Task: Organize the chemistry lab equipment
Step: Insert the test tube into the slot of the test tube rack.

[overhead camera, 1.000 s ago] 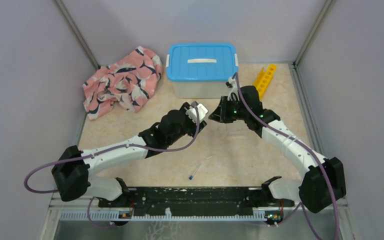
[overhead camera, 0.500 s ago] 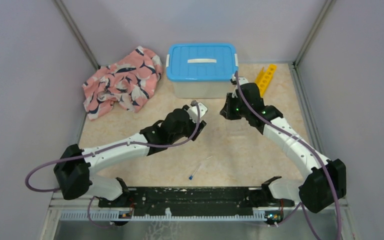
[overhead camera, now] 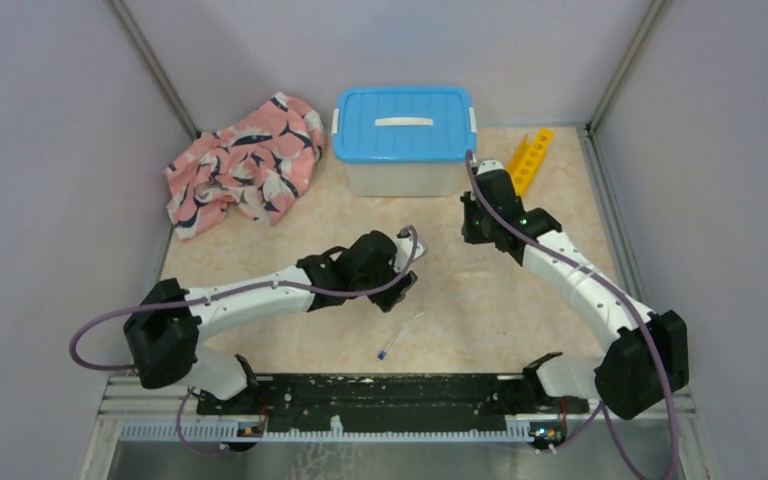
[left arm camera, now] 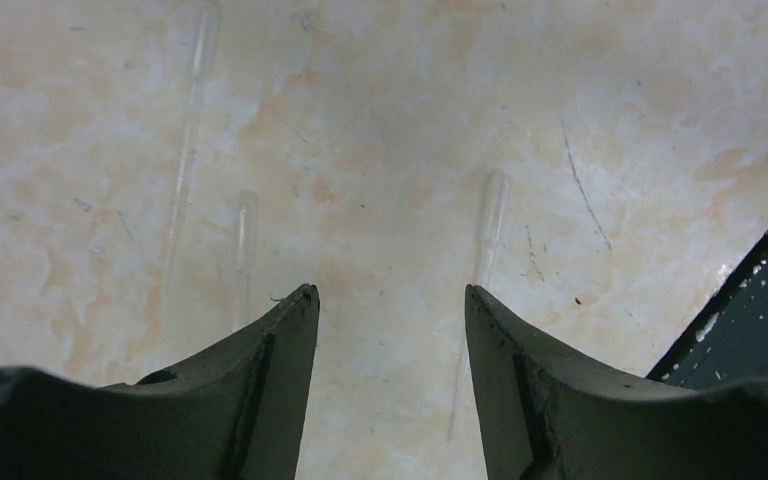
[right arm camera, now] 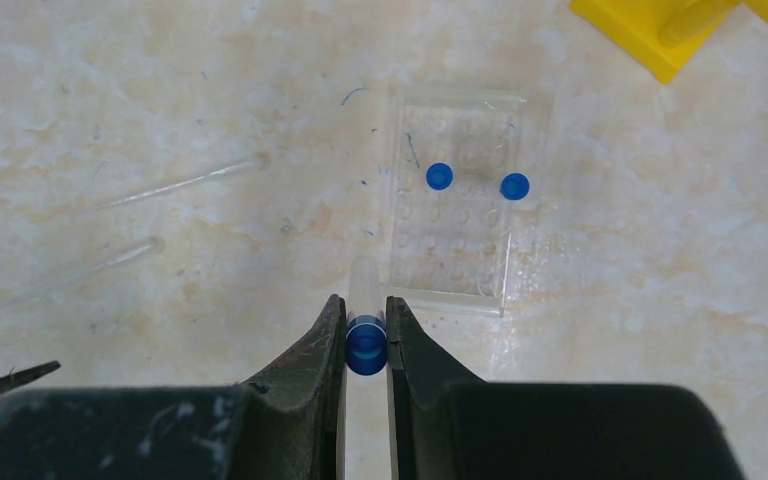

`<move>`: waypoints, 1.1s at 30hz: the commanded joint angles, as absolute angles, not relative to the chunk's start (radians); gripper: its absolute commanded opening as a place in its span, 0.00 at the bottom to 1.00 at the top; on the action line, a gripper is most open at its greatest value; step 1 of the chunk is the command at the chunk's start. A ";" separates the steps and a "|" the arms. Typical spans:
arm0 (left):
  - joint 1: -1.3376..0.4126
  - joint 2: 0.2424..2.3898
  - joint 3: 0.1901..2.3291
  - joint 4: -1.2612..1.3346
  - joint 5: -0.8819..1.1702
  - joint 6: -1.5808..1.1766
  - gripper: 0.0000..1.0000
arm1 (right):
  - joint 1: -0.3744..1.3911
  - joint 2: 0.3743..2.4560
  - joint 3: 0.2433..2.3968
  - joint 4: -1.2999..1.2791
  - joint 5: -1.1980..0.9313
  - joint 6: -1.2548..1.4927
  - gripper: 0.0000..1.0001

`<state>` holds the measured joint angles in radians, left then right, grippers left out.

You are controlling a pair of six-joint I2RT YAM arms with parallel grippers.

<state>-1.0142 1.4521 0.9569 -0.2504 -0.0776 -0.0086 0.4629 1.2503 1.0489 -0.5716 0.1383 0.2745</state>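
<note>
My right gripper is shut on a clear tube with a blue cap, held upright just short of a clear rack. Two blue-capped tubes stand in that rack. In the top view the right gripper hangs in front of the bin's right corner. My left gripper is open above the table, nothing between its fingers. Several thin clear tubes lie below it. Another tube with a blue cap lies near the left gripper. The yellow rack lies at the back right.
A white bin with a blue lid stands at the back centre. A pink whale-patterned cloth is bunched at the back left. A fingertip of my left gripper pokes in at the right wrist view's lower left. Black rail along the near edge.
My left arm has swung toward the near edge and lowered over the tubes, its jaws narrowing slightly. The right gripper has shifted right and back with the tube still in it.
</note>
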 commanded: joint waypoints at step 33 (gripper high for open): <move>-1.144 1.548 0.930 -0.409 -0.096 -0.130 0.59 | 0.482 1.414 1.048 -0.532 0.298 0.241 0.01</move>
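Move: The clear test tube rack, two blue-capped tubes already in it, has its middle roughly 4 cm ahead, 2 cm right and 13 cm below the right hand. From that hand the yellow rack is about 22 cm ahead and 15 cm right, the blue-lidded box 26 cm ahead and 11 cm left. The last capped tube lies some 10 cm back, 1 cm left and 10 cm below the left hand, with a pipette about 4 cm back and 3 cm right. The blue-capped tube, still pinched by its cap in the right fingers, is lowered about 4.5 cm towards the near part of the clear rack, shifting some 2 cm right as the wrist straightens about 10 degrees. Meanwhile the left hand, open and empty, goes back about 6 cm and down 5 cm towards the last tube, fast at first, then creeping. ##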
